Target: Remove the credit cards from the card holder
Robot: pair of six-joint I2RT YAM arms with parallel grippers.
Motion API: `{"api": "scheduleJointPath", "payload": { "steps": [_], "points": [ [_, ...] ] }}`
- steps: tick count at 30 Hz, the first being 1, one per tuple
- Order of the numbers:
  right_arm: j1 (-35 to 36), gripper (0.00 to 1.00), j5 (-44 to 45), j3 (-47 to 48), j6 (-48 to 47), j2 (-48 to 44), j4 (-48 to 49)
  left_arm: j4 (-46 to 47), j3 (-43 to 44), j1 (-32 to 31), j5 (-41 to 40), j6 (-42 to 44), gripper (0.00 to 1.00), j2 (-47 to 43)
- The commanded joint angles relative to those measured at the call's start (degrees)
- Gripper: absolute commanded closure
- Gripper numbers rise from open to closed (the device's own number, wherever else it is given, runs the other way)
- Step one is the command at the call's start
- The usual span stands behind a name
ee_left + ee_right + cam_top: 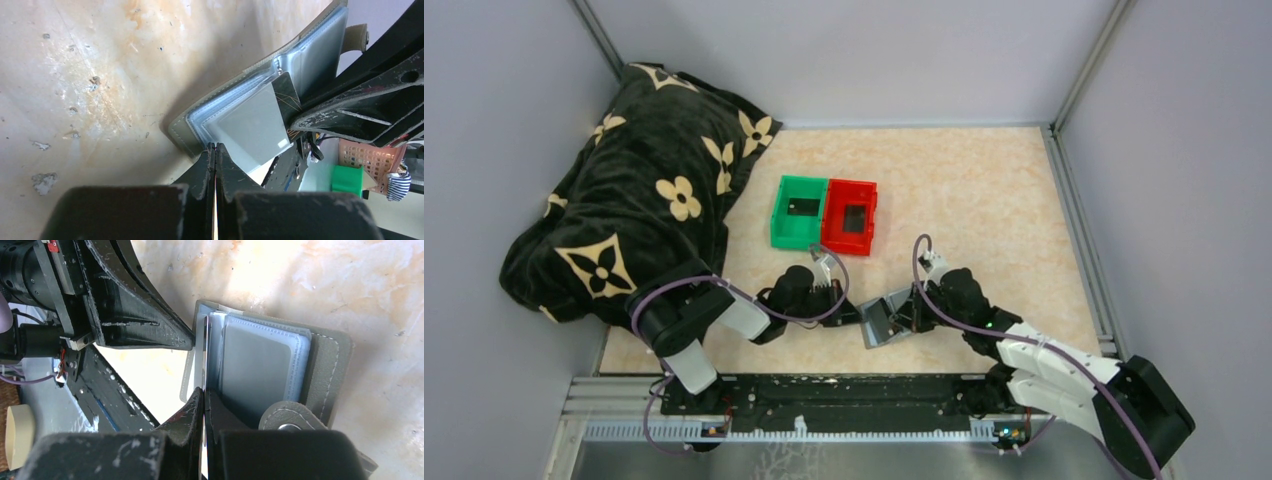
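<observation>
The grey card holder [879, 320] lies open on the table between my two grippers. In the left wrist view its clear sleeves [250, 125] fan out, and a dark credit card [287, 92] with gold lines sticks out of one sleeve. My left gripper [215, 146] is shut on the edge of a sleeve at the holder's lower corner. My right gripper [205, 390] is shut on the thin edge of that card, next to the grey inner panel [260, 370] and the snap tab [287, 417]. The left gripper's fingertip [187, 342] touches the holder's left edge.
A green bin [782, 215] and a red bin [871, 222] stand side by side behind the grippers, each with a dark flat card inside. A black blanket with cream flowers [639, 190] is heaped at the far left. Grey walls close in the table.
</observation>
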Motion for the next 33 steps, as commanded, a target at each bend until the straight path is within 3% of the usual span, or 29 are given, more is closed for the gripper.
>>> {"api": "scheduleJointPath", "payload": {
  "steps": [1,9,17,26,31,33],
  "points": [
    [-0.73,1.0,1.85,2.08,-3.55,-4.38,-4.07,0.22,1.1,0.36,-0.81,1.27,1.0,1.14],
    [-0.73,1.0,9.8,4.98,-9.94,-6.35,-11.23,0.14,1.98,0.35,0.03,1.21,1.0,1.91],
    [-0.72,1.0,12.22,5.27,-9.4,-9.77,-12.51,0.22,2.47,0.34,0.62,1.23,1.0,2.84],
    [-1.17,1.0,20.92,6.74,-6.71,-14.86,-16.6,1.06,2.34,0.34,1.15,1.46,0.98,2.4],
    [-1.39,1.0,17.21,7.36,-6.24,-17.76,-14.73,3.15,0.48,0.34,0.5,1.46,0.45,-1.94],
    [-1.42,1.0,15.24,7.28,-5.26,-17.68,-13.17,5.72,-0.86,0.33,0.46,1.7,0.35,-4.44]
  ]
}}
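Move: The card is already pinched in my right fingers, its middle about 3 cm to their left and slightly lower, still partly in the card holder. The holder's middle is some 2 cm left of that hand and 3 cm below. The red box is about 27 cm ahead and 12 cm left, the green box 28 cm ahead and 24 cm left. My left hand's shut tips are at the holder's left edge; the card is about 5 cm to their right, slightly higher. Keeping its pinch, my right hand draws the card out of the holder's pocket, about 5 cm to the right and 3 cm forward, rising some 3 cm mostly towards the end, while the wrist turns clockwise and tilts by roughly 20 degrees in all. My left hand holds the holder's left edge down with shut tips, sinking half a centimetre, then at the last opens past halfway and lifts off. ##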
